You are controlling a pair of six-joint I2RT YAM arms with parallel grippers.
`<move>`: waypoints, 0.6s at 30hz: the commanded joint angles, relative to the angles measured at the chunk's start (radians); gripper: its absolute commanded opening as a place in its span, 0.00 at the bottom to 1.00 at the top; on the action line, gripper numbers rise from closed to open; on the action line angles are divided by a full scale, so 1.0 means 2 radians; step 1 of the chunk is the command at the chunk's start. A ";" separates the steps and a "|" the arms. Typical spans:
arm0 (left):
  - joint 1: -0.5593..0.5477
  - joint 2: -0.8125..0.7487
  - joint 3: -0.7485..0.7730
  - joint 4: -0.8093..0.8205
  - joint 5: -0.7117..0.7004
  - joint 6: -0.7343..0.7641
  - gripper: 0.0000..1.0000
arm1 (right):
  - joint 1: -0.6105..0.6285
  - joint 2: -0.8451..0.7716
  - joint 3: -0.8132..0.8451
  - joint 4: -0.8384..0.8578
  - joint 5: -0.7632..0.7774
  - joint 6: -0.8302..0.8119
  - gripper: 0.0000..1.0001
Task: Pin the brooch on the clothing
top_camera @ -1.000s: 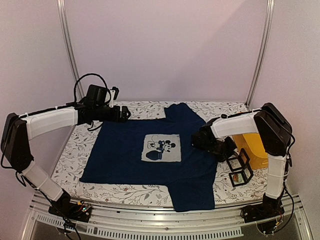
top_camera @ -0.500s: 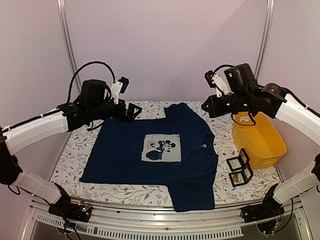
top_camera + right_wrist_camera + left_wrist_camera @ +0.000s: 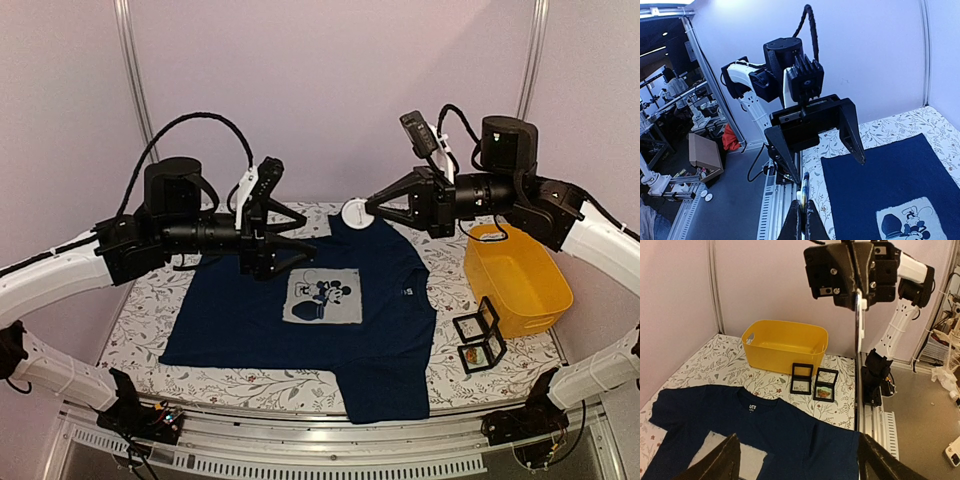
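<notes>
The clothing (image 3: 250, 310) is a navy T-shirt with a pale mouse print (image 3: 322, 296), lying flat on the floral table. Both arms are raised above it and face each other. My right gripper (image 3: 372, 208) is shut on the brooch (image 3: 354, 213), a round white disc held in the air over the shirt. In the right wrist view the brooch (image 3: 805, 185) stands edge-on above the pinched gripper (image 3: 803, 202). My left gripper (image 3: 308, 238) is open and empty, its jaws pointing at the brooch from a short way off. In the left wrist view the brooch (image 3: 858, 325) hangs edge-on below the right gripper (image 3: 858, 295).
A yellow bin (image 3: 530, 300) stands at the right of the table. Two black display frames (image 3: 480, 335) stand open in front of it, next to the shirt's right sleeve. A metal rail (image 3: 300, 455) runs along the near edge.
Both arms rose from the table and turned toward each other. The right gripper came up from beside the frames with the brooch. The left jaws narrowed a little.
</notes>
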 commanded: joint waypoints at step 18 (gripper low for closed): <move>-0.049 0.052 0.066 0.046 0.098 0.000 0.52 | 0.030 0.013 -0.019 0.037 -0.030 0.003 0.00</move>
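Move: The brooch is in my right fingertips, its middle about 2 cm left of that hand's point and level with it. From my left hand, brooch included, it lies some 9 cm to the right, 4 cm higher and about 2 cm back. From my right hand, my open left gripper is roughly 11 cm left, 2 cm ahead and 4 cm lower. The shirt's white print lies 18 cm ahead of my left hand, 3 cm right and some 33 cm below. I bring both hands together in the air for the handover: my left hand rises about 3 cm while going 4 cm right, then draws back 4 cm, turning clockwise a little over 10 degrees and narrowing its fingers to about half open around the brooch's free side. My right hand keeps its pinch and eases back some 2.5 cm and slightly left before settling. ##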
